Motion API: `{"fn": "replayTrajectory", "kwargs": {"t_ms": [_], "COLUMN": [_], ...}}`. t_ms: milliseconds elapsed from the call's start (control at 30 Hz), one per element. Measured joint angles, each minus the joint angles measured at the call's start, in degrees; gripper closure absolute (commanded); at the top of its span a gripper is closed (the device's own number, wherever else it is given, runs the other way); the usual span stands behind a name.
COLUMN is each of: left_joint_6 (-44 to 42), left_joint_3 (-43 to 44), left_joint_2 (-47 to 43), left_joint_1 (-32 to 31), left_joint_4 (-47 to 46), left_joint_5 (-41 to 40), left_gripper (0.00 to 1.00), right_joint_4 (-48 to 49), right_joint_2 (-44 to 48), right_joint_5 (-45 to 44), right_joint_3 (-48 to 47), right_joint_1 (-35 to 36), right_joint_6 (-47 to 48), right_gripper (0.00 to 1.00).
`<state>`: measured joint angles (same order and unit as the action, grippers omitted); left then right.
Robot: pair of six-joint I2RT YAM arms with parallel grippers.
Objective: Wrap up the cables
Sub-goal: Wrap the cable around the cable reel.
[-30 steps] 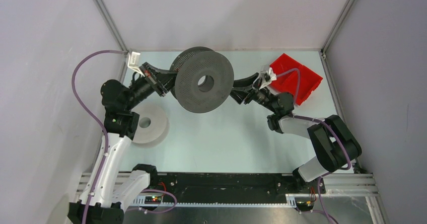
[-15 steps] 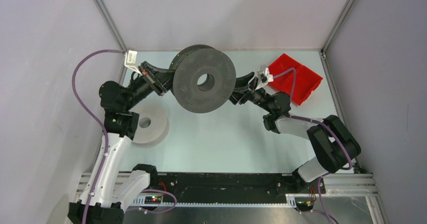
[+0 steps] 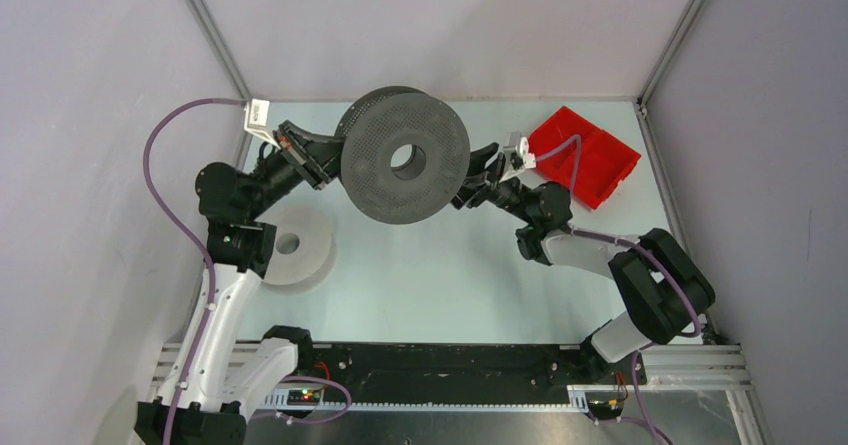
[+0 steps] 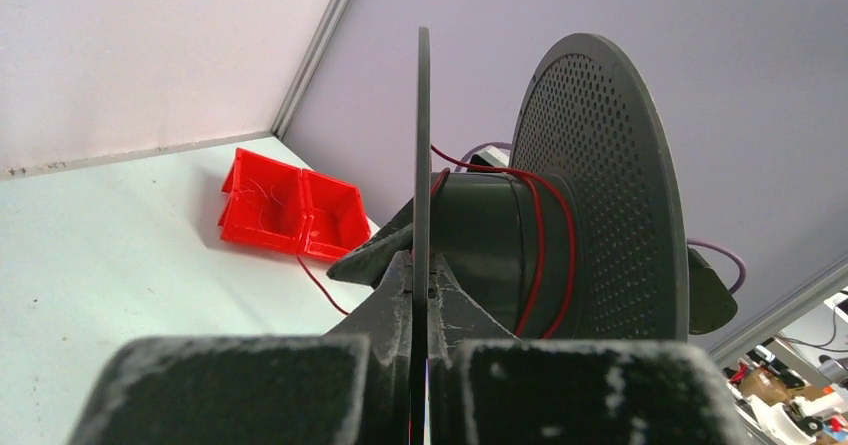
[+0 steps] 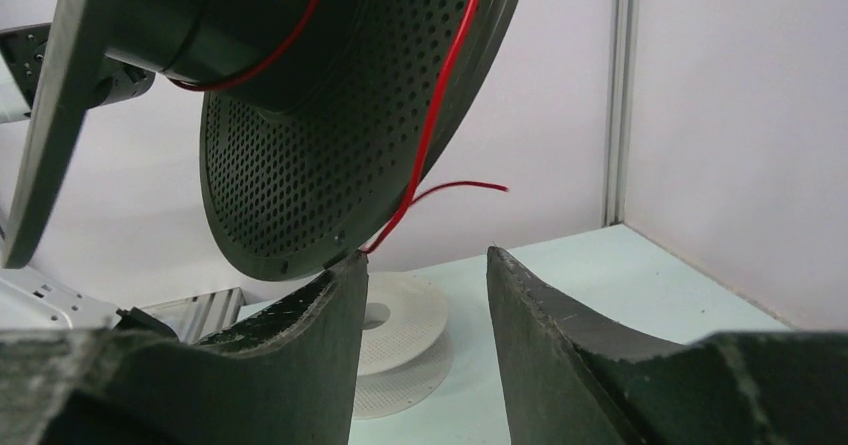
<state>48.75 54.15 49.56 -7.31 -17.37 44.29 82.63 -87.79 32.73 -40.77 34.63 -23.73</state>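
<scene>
My left gripper [image 3: 330, 160] holds a dark grey perforated spool [image 3: 405, 160] up above the table. The gripper [image 4: 422, 265] is shut on the spool's near flange [image 4: 423, 145], which I see edge-on between its fingers. The cable here is a thin red strand [image 4: 540, 255] wound a few turns round the hub. One length sticks out in the air. My right gripper [image 3: 470, 185] stands open at the spool's right rim. In the right wrist view, the left fingertip of this gripper [image 5: 425, 260] meets the red cable [image 5: 430, 135] where it crosses the flange. A white spool [image 3: 290, 245] lies flat by the left arm.
A red two-part bin [image 3: 585, 155] sits at the back right corner, also seen as the red bin [image 4: 290, 210] in the left wrist view. Enclosure walls and metal posts close in the table on three sides. The white spool [image 5: 400, 315] lies beyond the right fingers.
My right gripper has moved left, closer to the dark spool's rim, with its jaws slightly wider. The left gripper has kept its grip, and the spool has shifted slightly.
</scene>
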Motion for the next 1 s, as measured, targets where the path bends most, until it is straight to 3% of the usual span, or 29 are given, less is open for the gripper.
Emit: {"fn": "replayTrajectory", "kwargs": {"t_ms": [333,500,600,667,1000], "left_joint_6": [2.16,2.8,3.23,3.41,5.07], "left_joint_3": [-0.02,-0.07,-0.37,-0.9,-1.33], "left_joint_2": [0.02,0.04,0.04,0.04,0.9], "left_joint_1": [0.0,0.0,0.0,0.0,0.0], "left_joint_4": [-1.84,-2.1,-2.67,-3.1,-3.85], "left_joint_5": [-0.04,-0.15,-0.24,-0.35,-2.14], "left_gripper": [1.0,1.0,1.0,1.0,1.0], "right_joint_4": [0.0,0.0,0.07,0.2,0.46], "right_joint_2": [-0.98,-1.16,-1.16,-1.16,-0.07], "right_joint_5": [-2.29,-3.3,-4.31,-4.46,-0.04], "right_joint_3": [-1.33,-1.81,-2.08,-2.12,1.73], "right_joint_1": [2.19,3.02,3.43,3.5,0.31], "right_joint_6": [5.92,8.92,10.12,10.47,2.8], "right_gripper": [0.45,0.64,0.91,1.0,1.0]}}
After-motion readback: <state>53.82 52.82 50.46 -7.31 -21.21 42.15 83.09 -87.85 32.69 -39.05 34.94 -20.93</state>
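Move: The loose cable running off the reel passes just ahead of the right hand's parted fingertips, roughly 2 cm to its left, 1 cm back and 1 cm up. The reel's middle is about 10 cm left, 1 cm back and 12 cm above the right hand; the red box lies some 32 cm to its right, 18 cm farther out and 30 cm below. From the left hand, which grips the reel's flange, that cable is roughly 15 cm right, 3 cm forward and 9 cm down. The loose cable below the reel gets pinched by the right hand: half open, it eases about 2 cm left and up while its fingertips tilt up and swing slightly clockwise, shuts on the cable, then draws down about 2.5 cm and a little right, its tilt mostly undone. The left hand keeps its grip on the flange, nearly in place, rolling a few degrees. ##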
